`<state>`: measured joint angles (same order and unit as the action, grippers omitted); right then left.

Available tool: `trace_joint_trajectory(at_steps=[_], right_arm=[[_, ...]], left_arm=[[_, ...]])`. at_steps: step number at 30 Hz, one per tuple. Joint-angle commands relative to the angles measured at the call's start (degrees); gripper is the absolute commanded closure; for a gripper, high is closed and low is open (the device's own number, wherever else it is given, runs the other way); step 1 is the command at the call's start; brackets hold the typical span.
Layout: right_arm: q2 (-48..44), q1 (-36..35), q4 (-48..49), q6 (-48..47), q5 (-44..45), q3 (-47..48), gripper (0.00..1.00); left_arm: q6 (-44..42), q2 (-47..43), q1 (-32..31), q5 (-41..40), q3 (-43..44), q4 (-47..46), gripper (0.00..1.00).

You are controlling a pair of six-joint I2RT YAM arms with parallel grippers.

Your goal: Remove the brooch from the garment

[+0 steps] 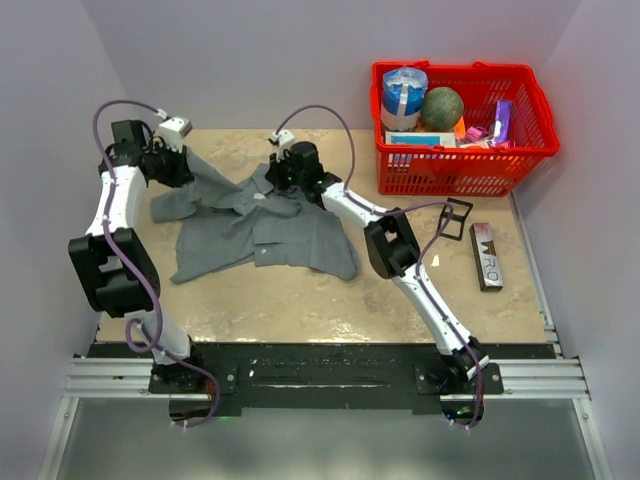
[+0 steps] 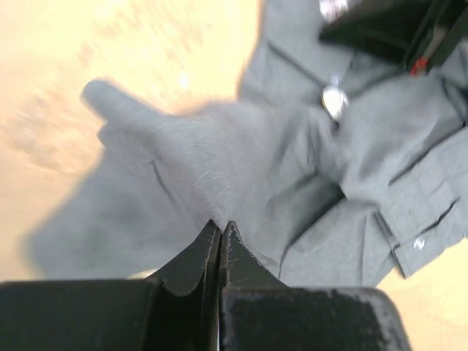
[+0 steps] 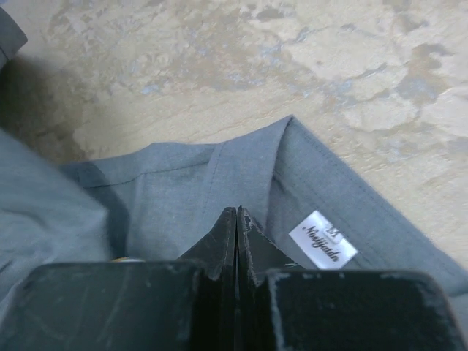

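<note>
The grey shirt [image 1: 260,228] lies crumpled on the table. The brooch [image 2: 335,100] is a small round pale-gold disc pinned near the collar, and it shows as a pale spot in the top view [image 1: 258,197]. My left gripper [image 1: 178,166] is shut on a raised fold of the shirt [image 2: 219,190], tips pinching the cloth [image 2: 221,224]. My right gripper [image 1: 285,172] is shut with its tips [image 3: 236,211] over the inside of the collar, next to the white label [image 3: 322,240]. A yellow sliver [image 3: 129,259] peeks out by its left finger.
A red basket [image 1: 462,165] full of items stands at the back right. A dark flat box [image 1: 487,256] and a black square frame [image 1: 458,217] lie right of the shirt. Bare table [image 1: 300,300] lies in front of the shirt.
</note>
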<state>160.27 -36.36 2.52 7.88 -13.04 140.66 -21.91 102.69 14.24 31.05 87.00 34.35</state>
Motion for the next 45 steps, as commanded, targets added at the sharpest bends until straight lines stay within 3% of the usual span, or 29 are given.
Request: trace_joint_trajectory(at_steps=[1, 6, 7, 8, 10, 16, 17, 19, 24, 28, 29, 33, 35, 38, 39, 43, 45], right_arm=[[-10.4, 2.87, 4.33, -0.15, -2.16, 1.63, 1.0], [-14.8, 5.07, 5.04, -1.89, -5.94, 0.07, 0.97], [-14.98, 5.24, 3.64, -4.86, -6.12, -0.73, 0.85], [-14.72, 5.16, 2.76, -6.54, -6.04, -1.43, 0.62], [-14.72, 5.07, 1.0, -12.4, -4.46, -5.29, 0.52], [-15.42, 5.16, -9.43, -23.42, -4.01, -12.51, 0.78], [-15.77, 5.16, -11.03, -24.04, -3.84, -14.43, 0.88], [-18.4, 5.16, -14.46, -25.71, -3.22, -17.77, 0.99], [-29.02, 5.16, -15.0, -26.16, -1.03, -37.8, 1.0], [-43.05, 5.07, -17.46, -28.36, 2.65, -54.66, 1.0], [-45.8, 4.98, -17.47, -28.36, 3.36, -62.36, 1.0], [-58.29, 4.98, -21.41, -28.44, 3.9, -74.38, 1.0], [-61.02, 5.59, -24.48, -31.59, 2.33, -71.69, 1.0], [-59.03, 7.79, -27.49, -35.39, -3.37, -60.74, 1.0], [-57.8, 8.32, -26.96, -35.56, -6.7, -58.16, 1.0], [-45.69, 8.67, -21.42, -31.63, -8.84, -45.24, 0.55], [-35.88, 8.76, -22.99, -29.16, -9.02, -34.17, 0.51]], left_arm=[[2.14, -6.27, 0.52, -2.39, 5.19, -2.79, 1.0], [0.47, -8.74, 0.44, -4.42, 8.53, 0.35, 1.0], [0.21, -9.17, 0.52, -4.07, 8.97, 1.33, 1.0], [-0.32, -9.53, 0.44, -1.8, 9.24, 3.51, 1.0], [-2.6, -11.28, 0.44, 1.19, 9.15, 6.33, 1.0], [-7.09, -15.68, 0.35, 0.6, 3.82, 12.76, 1.0], [-7.7, -16.29, 0.44, -0.8, 2.31, 12.07, 1.0], [-8.41, -18.14, 0.44, -1.78, -1.72, 10.66, 1.0], [-9.38, -19.64, 0.44, -1.69, -7.28, 8.81, 1.0], [-9.2, -20.16, 0.44, -1.08, -11.14, 8.28, 1.0], [-8.85, -20.25, 0.44, -0.38, -11.67, 6.97, 1.0], [-4.04, -19.21, 0.0, 0.07, -13.52, 0.03, 1.0], [-2.44, -16.67, -0.61, -0.98, -12.83, -3.48, 0.94], [2.04, -13.06, -0.53, -2.3, -8.7, -6.48, 0.67], [2.48, -12.35, -0.53, -2.22, -7.65, -7.18, 0.63], [2.66, -10.15, -0.62, -2.13, -4.66, -9.83, 0.5], [3.01, -8.39, -0.53, -3.8, -3.25, -7.29, 0.48]])
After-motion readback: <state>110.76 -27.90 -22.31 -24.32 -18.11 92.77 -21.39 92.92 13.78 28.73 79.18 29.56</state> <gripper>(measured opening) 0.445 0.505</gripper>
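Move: The brooch lies on the garment about 4 cm back, 4 cm left and 4 cm below the right hand, whose shut fingers are at the collar. The small white label is some 2 cm ahead and 3 cm right of that hand, 3 cm below. The garment's near right corner is about 25 cm back and 18 cm right. From the raised left hand, holding the far left cloth, the brooch is roughly 7 cm ahead, 22 cm right and 12 cm lower. Up first: both hands rise, the right about 16 cm, opening on the way. The right shuts again while diving to table level, sweeps back and right along the garment, its left side rolling down, then lifts forward and opens above the collar. The left, still gripping cloth, draws back about 9 cm while lowering, then opens and eases forward. ##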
